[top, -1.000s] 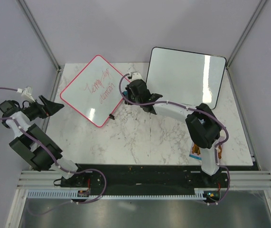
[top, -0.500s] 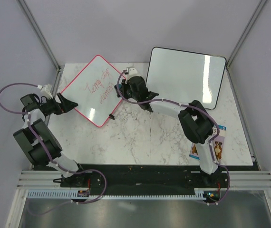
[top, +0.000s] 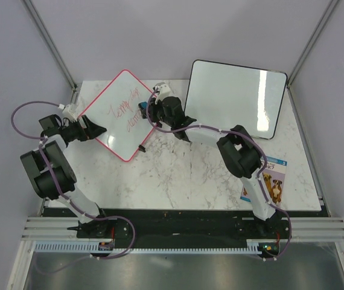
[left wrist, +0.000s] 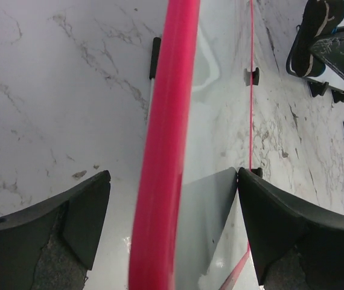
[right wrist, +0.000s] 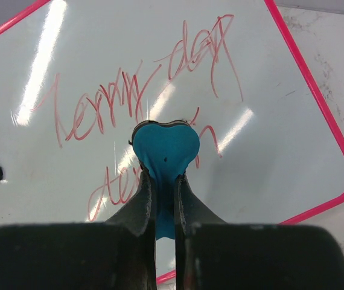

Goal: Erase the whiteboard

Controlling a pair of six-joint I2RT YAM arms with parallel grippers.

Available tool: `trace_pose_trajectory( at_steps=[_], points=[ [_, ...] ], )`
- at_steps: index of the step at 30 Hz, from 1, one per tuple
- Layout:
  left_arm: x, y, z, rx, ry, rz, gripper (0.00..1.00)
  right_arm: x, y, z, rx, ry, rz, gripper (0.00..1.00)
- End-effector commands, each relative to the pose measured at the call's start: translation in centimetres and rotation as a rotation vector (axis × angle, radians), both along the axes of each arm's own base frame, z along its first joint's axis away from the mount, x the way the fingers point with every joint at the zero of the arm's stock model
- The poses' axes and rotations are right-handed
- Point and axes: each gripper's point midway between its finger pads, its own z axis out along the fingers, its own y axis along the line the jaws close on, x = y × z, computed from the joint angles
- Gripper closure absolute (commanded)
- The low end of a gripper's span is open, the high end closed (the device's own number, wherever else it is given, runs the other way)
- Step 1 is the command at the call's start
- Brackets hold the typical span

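The whiteboard (top: 113,118), a square white board with a red-pink frame and red handwriting, lies turned like a diamond at the table's back left. My left gripper (top: 98,129) is open at its left edge. In the left wrist view the red frame (left wrist: 166,151) runs between the fingers of the left gripper (left wrist: 173,175), with a gap on each side. My right gripper (top: 144,112) is over the board's right part, shut on a blue eraser (right wrist: 165,148). The eraser's rounded tip sits over the red handwriting (right wrist: 117,99). I cannot tell whether it touches the board.
A larger black-framed whiteboard (top: 235,96) lies at the back right, close to the right arm's wrist. A printed card (top: 271,181) lies near the table's right front. Small black clips (top: 140,148) sit on the pink board's near-right edge.
My left gripper has swung right, from off the table's left side, and now straddles the board's left edge. My right gripper has slid left over the writing with the eraser.
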Motion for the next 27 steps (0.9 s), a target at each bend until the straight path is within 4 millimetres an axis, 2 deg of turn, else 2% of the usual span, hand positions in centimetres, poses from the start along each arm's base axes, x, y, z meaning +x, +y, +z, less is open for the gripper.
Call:
trace_pose_trajectory(
  at_steps=[1, 6, 9, 10, 12, 13, 16, 23, 27],
  points=[
    [1.9, -1.0, 1.5, 0.008, -0.094, -0.059, 0.14, 1.2, 0.4, 2.7, 0.065, -0.091, 0.015, 1.00],
    [2.5, -2.8, 1.2, 0.006, -0.092, -0.103, 0.22, 1.9, 0.1, 2.2, 0.082, -0.080, 0.016, 1.00],
    [2.8, -2.7, 1.2, 0.013, -0.093, -0.101, 0.38, 2.1, 0.0, 1.7, 0.079, -0.074, 0.014, 1.00],
    [2.9, -2.7, 1.3, 0.016, -0.096, -0.100, 0.48, 2.1, 0.0, 1.7, 0.081, -0.072, 0.013, 1.00],
    [2.9, -2.8, 1.1, 0.011, -0.084, -0.099, 0.58, 2.2, -0.1, 1.5, 0.079, -0.072, 0.012, 1.00],
    [2.9, -2.7, 1.1, 0.015, -0.083, -0.098, 0.73, 2.3, -0.2, 1.5, 0.082, -0.074, 0.009, 1.00],
    [2.5, -2.5, 0.7, 0.033, -0.054, -0.103, 0.98, 2.4, -0.2, 1.3, 0.088, -0.070, 0.011, 1.00],
    [1.7, -2.3, 0.0, 0.059, 0.019, -0.130, 0.98, 2.5, -0.4, 1.5, 0.085, -0.088, 0.002, 1.00],
    [1.0, -2.3, 0.0, 0.092, 0.031, -0.177, 0.98, 3.5, -0.5, 0.7, 0.067, -0.088, -0.032, 1.00]
  ],
)
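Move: The whiteboard's raised left corner is already between the left gripper's open fingers; the board's middle lies some 5 cm ahead, 10 cm right and 3 cm lower. The blue eraser is 17 cm right and 7 cm ahead of that gripper, the lower clip 17 cm right, 8 cm back and 10 cm below. From the right gripper, gripping the eraser, the red writing lies about 7 cm left, 1 cm ahead and slightly below; the upper clip is 4 cm right, 5 cm back and 10 cm below. Carry the left gripper about 4 cm right and 3 cm up, towards the board's middle, closing its fingers to half open so that they pinch the whiteboard edge, one finger behind and one in front; turn the wrist some 10 degrees clockwise. Keep the right gripper shut on the eraser and ease it 2 cm forward in front of the writing, then hold there. ##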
